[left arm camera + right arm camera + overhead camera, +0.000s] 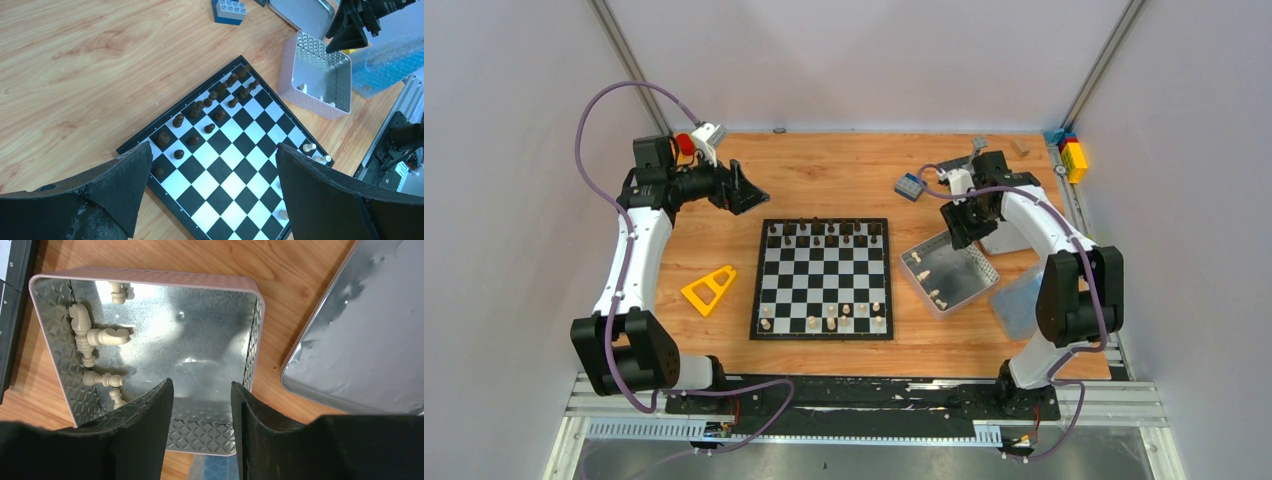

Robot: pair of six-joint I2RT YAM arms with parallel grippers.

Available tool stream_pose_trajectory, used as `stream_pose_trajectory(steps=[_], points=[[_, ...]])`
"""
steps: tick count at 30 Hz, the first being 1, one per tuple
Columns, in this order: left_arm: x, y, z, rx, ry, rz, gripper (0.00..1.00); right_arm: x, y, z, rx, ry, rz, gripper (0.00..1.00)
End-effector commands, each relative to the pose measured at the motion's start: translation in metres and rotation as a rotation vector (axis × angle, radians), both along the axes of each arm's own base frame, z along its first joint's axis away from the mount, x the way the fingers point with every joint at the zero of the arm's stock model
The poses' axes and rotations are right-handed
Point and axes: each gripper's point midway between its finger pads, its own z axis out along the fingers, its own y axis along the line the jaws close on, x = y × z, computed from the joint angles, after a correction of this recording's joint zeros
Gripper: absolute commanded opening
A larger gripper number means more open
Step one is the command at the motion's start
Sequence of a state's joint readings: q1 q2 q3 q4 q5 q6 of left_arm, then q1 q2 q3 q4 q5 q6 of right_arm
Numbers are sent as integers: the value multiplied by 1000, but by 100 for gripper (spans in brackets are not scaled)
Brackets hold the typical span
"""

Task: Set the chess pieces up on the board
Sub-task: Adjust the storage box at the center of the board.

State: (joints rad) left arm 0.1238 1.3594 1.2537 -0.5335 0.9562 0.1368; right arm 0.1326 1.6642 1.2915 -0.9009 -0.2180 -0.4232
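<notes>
The board (822, 300) lies mid-table, with dark chess pieces (824, 234) along its far two rows and several pale chess pieces (844, 317) on its near rows. More pale pieces (95, 337) lie on their sides against one wall of the silver tin (210, 435), right of the board. My right gripper (201, 390) hovers over the tin's floor, open, nothing between its fingers. My left gripper (212, 155) hangs wide open high above the board's (232, 185) far left corner, holding nothing; the dark pieces (210, 100) show below it.
The tin's lid (360, 340) lies just right of the tin. A blue brick (910, 186) sits behind the board, a yellow triangular frame (709, 288) to its left. A bluish plastic bag (1019, 300) and stacked coloured bricks (1072, 155) are at the right edge.
</notes>
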Motion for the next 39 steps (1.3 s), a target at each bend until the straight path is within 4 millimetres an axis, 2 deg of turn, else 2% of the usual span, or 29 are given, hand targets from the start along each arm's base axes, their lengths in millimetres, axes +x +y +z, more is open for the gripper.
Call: stream_pose_trajectory(steps=[1,7,11,13,15,19,24,30,39], points=[[2,-2,8,3,-36,-9,100,39,-3,11,-52,-130,34,47],[2,-2,10,5,-40,-6,100,66,-10,0,-124,-170,83,48],[1,-2,11,8,-44,-4,100,74,-13,-9,-158,-161,118,48],[1,-2,11,7,-43,-5,100,76,-16,-20,-175,-136,121,44],[1,-3,11,5,-43,-6,100,75,-19,-31,-195,-107,108,35],[0,-3,12,6,-48,-6,100,69,-21,-39,-191,-67,60,24],[1,-3,11,4,-42,-7,100,59,-23,-34,-164,-41,-39,17],[1,-4,8,1,-32,-13,100,44,-35,-35,-144,20,-187,0],[2,-7,5,-9,-17,-23,100,19,-41,-46,-69,143,-339,0]])
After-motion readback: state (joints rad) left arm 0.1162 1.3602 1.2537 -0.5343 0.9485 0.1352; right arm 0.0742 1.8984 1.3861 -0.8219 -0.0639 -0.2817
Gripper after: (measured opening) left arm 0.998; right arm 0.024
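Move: The storage box stands skewed just under the right hand, its middle about 3 cm back, 1 cm left and 7 cm below; its far corner is some 6 cm ahead, 1 cm right and 5 cm down. The lid lies about 8 cm ahead and 11 cm right, the chess board 24 cm left and 4 cm back, the plastic bag 12 cm right and 9 cm back. From the left hand the box lies roughly 36 cm right, 5 cm back and 24 cm below. The storage box's right-hand wall, close to its far corner, is what the right hand goes for: with fingers half open it travels nearly 6 cm forward over the box while sinking 5 cm, then shuts them and pinches the wall. Holding on, it drags that corner about 2 cm right and 2 cm back, turning some 20 degrees clockwise. ##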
